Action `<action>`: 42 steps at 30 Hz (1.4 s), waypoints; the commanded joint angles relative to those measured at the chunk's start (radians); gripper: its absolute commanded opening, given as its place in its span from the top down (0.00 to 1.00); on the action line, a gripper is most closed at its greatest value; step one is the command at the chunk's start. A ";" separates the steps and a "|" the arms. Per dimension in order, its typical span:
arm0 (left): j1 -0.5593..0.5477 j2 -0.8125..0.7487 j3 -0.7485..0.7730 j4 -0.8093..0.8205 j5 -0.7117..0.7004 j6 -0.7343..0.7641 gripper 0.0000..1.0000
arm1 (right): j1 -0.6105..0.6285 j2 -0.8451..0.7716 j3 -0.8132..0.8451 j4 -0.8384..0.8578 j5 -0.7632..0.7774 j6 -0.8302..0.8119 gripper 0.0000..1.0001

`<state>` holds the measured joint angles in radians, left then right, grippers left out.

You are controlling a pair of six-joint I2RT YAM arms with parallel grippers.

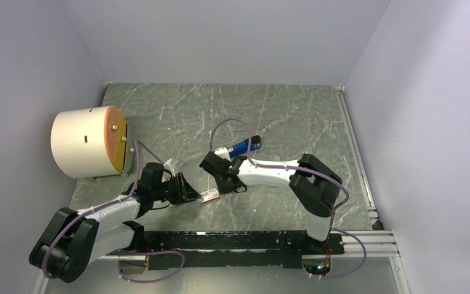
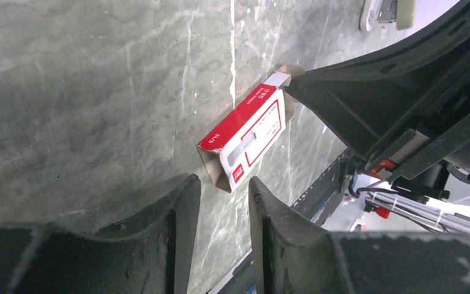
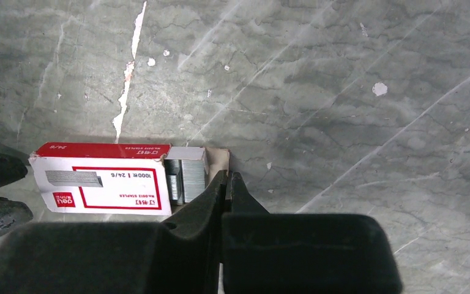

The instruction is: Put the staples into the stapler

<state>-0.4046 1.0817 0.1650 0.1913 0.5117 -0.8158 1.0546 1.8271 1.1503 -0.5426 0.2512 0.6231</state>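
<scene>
The blue stapler (image 1: 245,146) lies on the table behind the right arm, and neither gripper touches it. The small red box (image 1: 210,196) with a white label lies flat between the two grippers. Its cardboard tray sticks out of one end, baring the grey ribbed staples (image 3: 186,176). My right gripper (image 3: 227,177) is shut, its tips pinching the tray's end flap (image 3: 219,157). My left gripper (image 2: 223,184) stands open just short of the box's (image 2: 245,138) open near end, with nothing between its fingers. The right finger (image 2: 355,98) meets the box's far end.
A large beige cylinder (image 1: 89,142) lies on its side at the left wall. A pale object (image 2: 387,11) lies at the top edge of the left wrist view. A metal rail (image 1: 356,153) runs along the table's right side.
</scene>
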 commanded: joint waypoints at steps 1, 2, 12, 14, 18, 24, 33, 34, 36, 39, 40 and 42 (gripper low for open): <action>-0.002 0.032 -0.021 0.136 0.075 -0.049 0.61 | -0.004 -0.023 -0.012 0.023 -0.003 -0.002 1.00; -0.002 0.045 -0.021 0.150 0.082 -0.052 0.63 | -0.003 -0.023 -0.012 0.025 -0.005 -0.001 1.00; -0.003 0.139 -0.007 0.208 0.100 -0.057 0.76 | -0.003 -0.032 -0.021 0.036 -0.021 0.002 1.00; -0.003 0.149 -0.004 0.214 0.100 -0.057 0.78 | -0.004 -0.034 -0.024 0.038 -0.020 0.002 1.00; -0.003 0.166 0.003 0.222 0.099 -0.045 0.86 | -0.004 -0.028 -0.022 0.036 -0.028 -0.005 1.00; -0.003 0.157 0.022 0.146 0.065 0.001 0.95 | -0.018 -0.028 -0.021 0.023 -0.011 0.001 1.00; -0.002 0.048 0.011 -0.004 -0.005 0.051 0.95 | -0.079 -0.071 -0.067 0.037 -0.027 -0.049 1.00; -0.002 0.038 0.013 -0.019 -0.014 0.055 0.95 | -0.084 -0.075 -0.072 0.045 -0.036 -0.067 1.00; -0.001 0.014 0.019 -0.059 -0.041 0.057 0.95 | -0.095 -0.085 -0.080 0.054 -0.055 -0.096 1.00; 0.004 -0.032 0.027 -0.140 -0.114 0.042 0.95 | -0.108 -0.092 -0.087 0.050 -0.064 -0.124 0.97; 0.004 -0.046 0.031 -0.172 -0.140 0.040 0.95 | -0.109 -0.095 -0.089 0.050 -0.064 -0.129 0.96; 0.009 -0.071 0.045 -0.256 -0.186 0.042 0.95 | -0.110 -0.104 -0.097 0.051 -0.064 -0.136 0.96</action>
<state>-0.4046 1.0561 0.1745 0.1116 0.4530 -0.7895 0.9535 1.7607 1.0695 -0.5022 0.1905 0.5293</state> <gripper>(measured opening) 0.056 0.039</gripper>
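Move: The red-and-white staple sleeve's middle lies about 4 cm right of the left hand, 1 cm ahead and 1 cm lower, its near end just beyond the open fingers. The right hand already grips the flap of the inner tray; from it the sleeve is some 5 cm left and 2 cm back, 1 cm lower. The blue stapler lies about 15 cm ahead and 7 cm right of the right hand, the beige stapler roughly 8 cm ahead and 17 cm right. The left fingers close on the sleeve's left end and pinch it after easing about 1 cm right and down. The right hand, still gripping the tray flap, stays almost in place until then, and pulls about 3 cm right and half as far forward, while the left hand finishes by drawing the sleeve the other way, some 2 cm left. ##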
